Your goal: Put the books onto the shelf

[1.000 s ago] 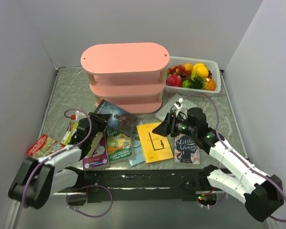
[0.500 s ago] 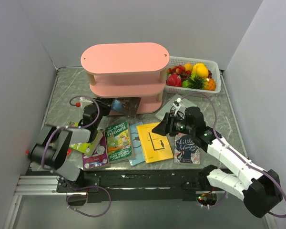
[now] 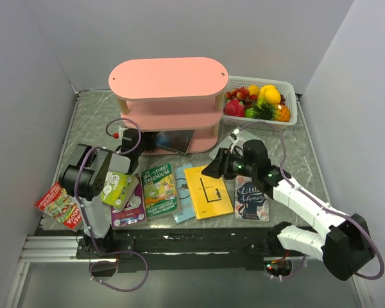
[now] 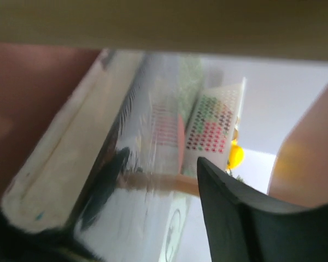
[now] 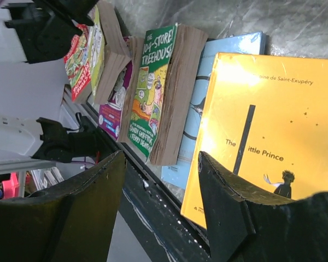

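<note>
The pink shelf (image 3: 168, 78) stands at the back. A dark book (image 3: 173, 140) lies on its lowest board, its page edge (image 4: 60, 180) filling the left wrist view. My left gripper (image 3: 133, 138) (image 4: 115, 218) is at that book's left end, open, one finger (image 4: 240, 218) apart from the glossy cover. My right gripper (image 3: 213, 170) (image 5: 161, 158) hovers open over the yellow book (image 3: 207, 191) (image 5: 268, 125). On the table lie the red (image 3: 56, 204), lime green (image 3: 119, 188), purple (image 3: 129, 206), Treehouse (image 3: 160, 189) (image 5: 153, 87), light blue (image 3: 183, 212) (image 5: 208, 98) and Little Women (image 3: 251, 200) books.
A white fruit basket (image 3: 292, 109) sits to the right of the shelf. A grey-white book (image 3: 250, 138) lies behind my right gripper, partly hidden. Grey walls close in both sides, and a black rail (image 3: 192, 240) runs along the near edge.
My left arm carried the dark book from above the table onto the shelf's lowest board, and its jaws opened. My right gripper barely moved.
</note>
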`<state>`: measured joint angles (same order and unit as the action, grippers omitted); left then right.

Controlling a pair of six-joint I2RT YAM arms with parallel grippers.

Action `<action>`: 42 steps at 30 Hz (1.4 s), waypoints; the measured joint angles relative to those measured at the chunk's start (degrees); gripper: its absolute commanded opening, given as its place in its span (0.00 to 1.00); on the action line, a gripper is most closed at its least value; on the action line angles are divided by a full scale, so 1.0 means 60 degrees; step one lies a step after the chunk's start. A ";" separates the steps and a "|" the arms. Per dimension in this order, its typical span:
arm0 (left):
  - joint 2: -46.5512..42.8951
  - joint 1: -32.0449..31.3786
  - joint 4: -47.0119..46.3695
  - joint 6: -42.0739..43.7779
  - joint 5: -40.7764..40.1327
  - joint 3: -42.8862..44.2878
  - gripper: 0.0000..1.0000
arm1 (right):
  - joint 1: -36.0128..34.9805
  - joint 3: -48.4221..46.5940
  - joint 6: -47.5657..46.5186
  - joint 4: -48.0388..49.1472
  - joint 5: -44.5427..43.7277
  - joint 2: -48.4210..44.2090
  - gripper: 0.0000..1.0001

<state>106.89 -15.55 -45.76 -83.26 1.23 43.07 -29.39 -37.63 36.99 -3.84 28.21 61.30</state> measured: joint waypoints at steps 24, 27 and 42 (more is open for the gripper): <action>-0.0627 0.0011 0.6590 0.1421 0.1647 0.2335 0.82 | 0.0000 -0.0481 0.0328 0.0925 -0.0153 0.1486 0.67; -0.0787 -0.0219 0.6371 0.1599 0.2218 0.2033 0.87 | -0.0007 -0.0481 0.0321 0.0922 -0.0215 0.1501 0.67; -0.2036 -0.0193 0.8116 0.2583 0.2288 0.0867 0.87 | -0.0018 -0.0481 -0.0018 0.0543 -0.0816 0.1490 0.65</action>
<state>94.67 -16.71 2.94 -67.77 14.96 48.27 -29.50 -40.51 36.88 -0.58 23.31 70.24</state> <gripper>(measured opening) 0.887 0.660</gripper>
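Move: The dark book that my left hand has just put on the shelf's lowest board is skewed, its right front corner sticking out; its middle is some 8 cm to the right, about level fore and aft, and 3 cm lower. The green Treehouse book lies about 25 cm back and 3 cm right, 8 cm down; the yellow-green book 24 cm back and 13 cm left, about as low. From my right hand the dark book is roughly 24 cm ahead, 14 cm left and 12 cm below. I keep my left hand in the shelf's mouth at first, tipping its fingers down and starting to swing them clockwise, seemingly nudging the dark book rightward. Then I draw back about 11 cm out of the shelf towards the Treehouse book, swerving right and sinking 4 cm, some 25 degrees steeper, fingers spreading nearly full. My empty right hand eases forward 3 cm and down 2 over the yellow book. ##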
